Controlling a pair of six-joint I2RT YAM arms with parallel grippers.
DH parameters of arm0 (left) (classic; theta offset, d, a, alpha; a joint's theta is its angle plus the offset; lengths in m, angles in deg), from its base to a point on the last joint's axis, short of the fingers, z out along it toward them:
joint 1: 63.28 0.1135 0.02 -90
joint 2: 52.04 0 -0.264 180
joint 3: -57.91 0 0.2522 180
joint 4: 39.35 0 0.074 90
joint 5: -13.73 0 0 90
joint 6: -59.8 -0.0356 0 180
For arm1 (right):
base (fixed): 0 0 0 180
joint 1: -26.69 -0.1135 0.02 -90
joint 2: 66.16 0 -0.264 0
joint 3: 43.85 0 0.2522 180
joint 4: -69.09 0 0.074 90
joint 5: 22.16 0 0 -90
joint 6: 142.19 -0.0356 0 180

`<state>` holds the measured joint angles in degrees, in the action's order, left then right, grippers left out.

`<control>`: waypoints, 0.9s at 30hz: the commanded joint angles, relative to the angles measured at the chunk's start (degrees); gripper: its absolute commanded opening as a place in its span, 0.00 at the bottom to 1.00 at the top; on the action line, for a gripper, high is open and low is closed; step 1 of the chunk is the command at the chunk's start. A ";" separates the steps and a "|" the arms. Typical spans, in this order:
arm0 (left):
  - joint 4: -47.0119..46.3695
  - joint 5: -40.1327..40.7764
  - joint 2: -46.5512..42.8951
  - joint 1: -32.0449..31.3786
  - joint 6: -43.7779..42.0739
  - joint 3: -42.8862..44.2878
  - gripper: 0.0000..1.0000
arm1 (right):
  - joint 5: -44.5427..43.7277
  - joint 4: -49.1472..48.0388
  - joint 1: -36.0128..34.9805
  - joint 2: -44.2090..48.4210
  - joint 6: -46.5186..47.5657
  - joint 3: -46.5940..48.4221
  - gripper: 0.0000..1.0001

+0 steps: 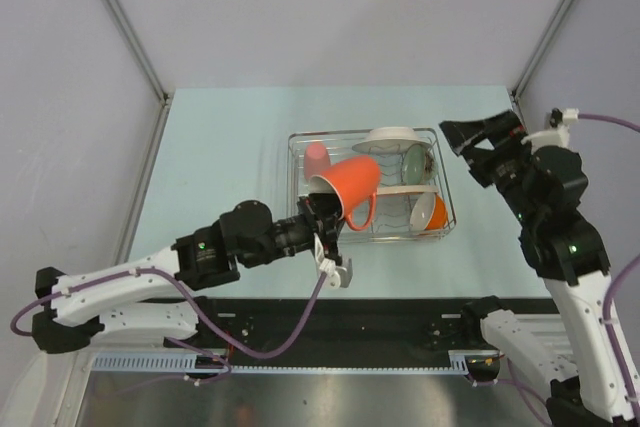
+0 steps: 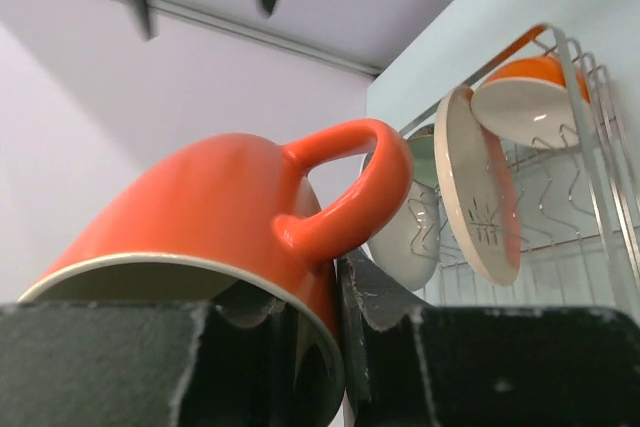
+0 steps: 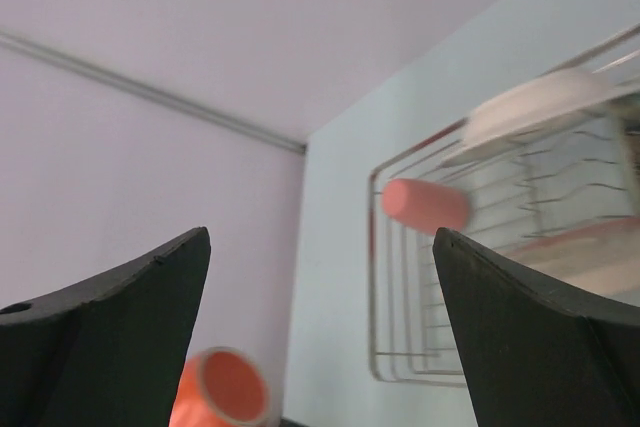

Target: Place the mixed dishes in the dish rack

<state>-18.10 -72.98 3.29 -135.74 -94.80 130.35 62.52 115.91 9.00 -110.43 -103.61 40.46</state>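
Observation:
The orange mug [image 1: 350,188] hangs tilted on its side over the near-left part of the wire dish rack [image 1: 297,139]. My left gripper [image 1: 326,215] is shut on the mug's rim beside the handle. The left wrist view shows one finger inside the mug [image 2: 190,217] and one finger [image 2: 372,297] outside its wall, the gripper [image 2: 322,319] clamped on it. In the rack are a pink cup [image 1: 316,157], a white bowl [image 1: 390,136], a cream plate [image 1: 403,188] on edge and an orange bowl [image 1: 430,212]. My right gripper [image 1: 470,139] stands open and empty, right of the rack.
The left wrist view shows the cream plate [image 2: 480,187] with its black sprig, the orange bowl [image 2: 525,97] and rack wires [image 2: 590,147] beyond the mug. The right wrist view, through my right gripper [image 3: 320,237], shows the pink cup [image 3: 425,204], the rack [image 3: 375,277] and the mug [image 3: 225,387].

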 commanded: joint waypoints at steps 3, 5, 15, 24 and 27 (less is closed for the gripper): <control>-31.55 -2.84 0.83 5.92 -11.50 -8.65 0.00 | 34.65 -24.67 6.08 -10.12 -10.19 -0.58 1.00; -36.30 -6.97 1.27 7.07 -13.09 -10.50 0.00 | 40.18 -26.55 6.53 -13.20 -9.58 -0.76 1.00; -41.41 -12.34 4.26 8.40 -11.17 -10.42 0.00 | 60.33 -42.06 7.41 -19.44 -13.50 -6.90 1.00; -42.29 -13.13 5.23 8.39 -9.49 -12.18 0.00 | 62.10 -61.96 7.24 -18.48 -28.99 -12.79 1.00; -43.08 -12.78 5.75 8.31 -9.41 -12.18 0.00 | 61.57 -63.73 5.92 -17.78 -30.85 -13.50 1.00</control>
<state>-52.35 -84.24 9.56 -127.59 -104.64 117.37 122.34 62.14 16.15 -129.89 -127.74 27.78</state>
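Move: The orange mug, already pinched by its wall in the left gripper, lies about 21 cm left of the right hand and 6 cm back, near its height. The waiting right gripper is some 25 cm right and 9 cm ahead of the left hand, slightly higher. About 31 cm below the right hand, the white bowl is 17 cm ahead and 12 left, the pink plate 4 ahead and 11 left. Swing the open right gripper left about 12 cm above the rack towards the mug's base, going forward first and then back, while turning it some 50 degrees counter-clockwise to face the left hand. With the left gripper keep the pinch on the mug, bring it about 3 cm forward and a little right, dipping briefly, and tip its fingers up. ##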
